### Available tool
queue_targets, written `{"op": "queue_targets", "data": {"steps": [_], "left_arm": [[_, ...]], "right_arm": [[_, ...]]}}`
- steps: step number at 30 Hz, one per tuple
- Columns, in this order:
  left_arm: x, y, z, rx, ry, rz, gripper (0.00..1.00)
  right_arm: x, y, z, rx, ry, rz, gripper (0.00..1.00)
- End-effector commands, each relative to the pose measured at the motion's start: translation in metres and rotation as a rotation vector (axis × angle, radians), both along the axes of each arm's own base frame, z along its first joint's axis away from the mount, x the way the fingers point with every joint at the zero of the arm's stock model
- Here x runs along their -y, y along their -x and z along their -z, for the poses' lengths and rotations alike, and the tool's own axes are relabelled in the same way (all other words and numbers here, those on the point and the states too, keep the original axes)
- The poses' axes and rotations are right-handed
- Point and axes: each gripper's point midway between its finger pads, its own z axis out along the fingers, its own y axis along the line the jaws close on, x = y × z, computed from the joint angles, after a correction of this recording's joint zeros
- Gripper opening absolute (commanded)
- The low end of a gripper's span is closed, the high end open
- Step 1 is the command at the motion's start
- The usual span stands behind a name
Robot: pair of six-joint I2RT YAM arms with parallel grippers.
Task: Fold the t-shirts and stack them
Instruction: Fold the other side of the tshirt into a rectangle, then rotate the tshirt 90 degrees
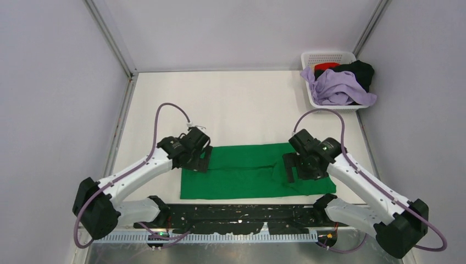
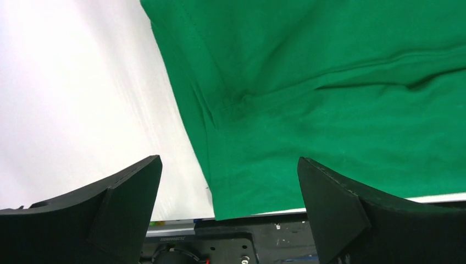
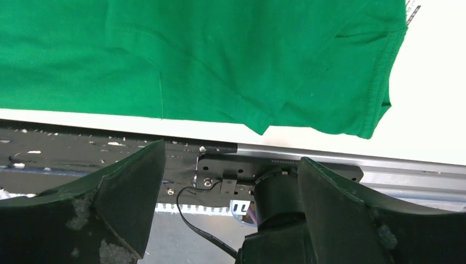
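A bright green t-shirt lies folded into a wide strip near the table's front edge; it fills the top of the left wrist view and of the right wrist view. My left gripper hovers over the strip's left end, open, with nothing between its jaws. At the right end, where a sleeve is folded over, my right gripper is also open and holds nothing. Lavender, black and red t-shirts are heaped in the basket.
The white slotted basket stands at the back right corner, against the wall. A black mounting plate with the arm bases runs along the near edge, just in front of the green shirt. White walls close in the table on three sides.
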Motion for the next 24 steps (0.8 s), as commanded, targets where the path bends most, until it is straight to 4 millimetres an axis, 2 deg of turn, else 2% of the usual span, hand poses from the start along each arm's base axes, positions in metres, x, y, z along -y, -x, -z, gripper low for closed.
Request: {"op": "queue_targets", "data": {"steps": [1, 4, 6, 9, 10, 11, 12, 13, 14, 18, 21, 22, 24], "left_arm": [[0.011, -0.01, -0.041, 0.114, 0.105, -0.03, 1.0], [0.044, -0.027, -0.057, 0.167, 0.23, 0.05, 1.0], [0.069, -0.036, -0.058, 0.162, 0.307, 0.11, 1.0], [0.099, -0.042, -0.043, 0.096, 0.37, 0.157, 0.99], [0.104, -0.043, -0.035, 0.066, 0.372, 0.159, 1.0], [0.108, -0.043, -0.025, 0.039, 0.374, 0.16, 1.0], [0.113, -0.042, -0.014, 0.006, 0.377, 0.165, 1.0], [0.116, -0.037, -0.003, -0.034, 0.381, 0.171, 1.0], [0.115, -0.034, 0.007, -0.066, 0.373, 0.167, 1.0], [0.098, -0.018, 0.043, -0.145, 0.315, 0.117, 1.0], [0.087, -0.003, 0.06, -0.197, 0.325, 0.072, 1.0], [0.084, 0.004, 0.064, -0.211, 0.334, 0.059, 1.0], [0.089, 0.021, 0.069, -0.261, 0.403, 0.057, 0.99]], "right_arm": [[-0.003, -0.006, -0.035, 0.124, -0.073, 0.004, 0.97], [-0.004, -0.033, -0.048, 0.27, -0.092, 0.098, 0.95], [-0.011, -0.048, -0.045, 0.326, -0.14, 0.178, 0.96], [-0.021, -0.069, -0.029, 0.356, -0.22, 0.295, 0.96], [-0.023, -0.067, -0.016, 0.327, -0.239, 0.326, 0.95], [-0.024, -0.079, -0.012, 0.344, -0.271, 0.366, 0.96], [-0.029, -0.079, -0.006, 0.32, -0.31, 0.386, 0.95], [-0.026, -0.086, 0.009, 0.311, -0.327, 0.424, 0.95], [-0.028, -0.08, 0.026, 0.249, -0.341, 0.445, 0.96], [-0.029, -0.104, 0.053, 0.233, -0.39, 0.494, 0.95], [-0.032, -0.122, 0.065, 0.238, -0.381, 0.492, 0.95], [-0.036, -0.134, 0.072, 0.238, -0.38, 0.49, 0.96], [-0.04, -0.154, 0.078, 0.244, -0.377, 0.5, 0.95]]}}
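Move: The left hand hangs open above the t-shirt's left part: the left end of its inner flap edge lies about 6 cm to the right, 2 cm back and 7 cm below; the shirt's left edge is roughly 6 cm left, level fore and aft. For the right hand, also open, the nearest stretch of the shirt's far edge lies some 12 cm straight ahead, 8 cm below; its near edge runs about 11 cm straight back, the near right corner 10 cm back and 14 cm to the right. Up and over in short arcs, both hands hop with fingers staying wide, then come down onto the t-shirt: the left goes about 8 cm to the right, landing by the inner flap edge; the right goes some 9 cm forward towards the far edge, turning about 30 degrees clockwise, its fingertips meeting the cloth and pushing it forward. ##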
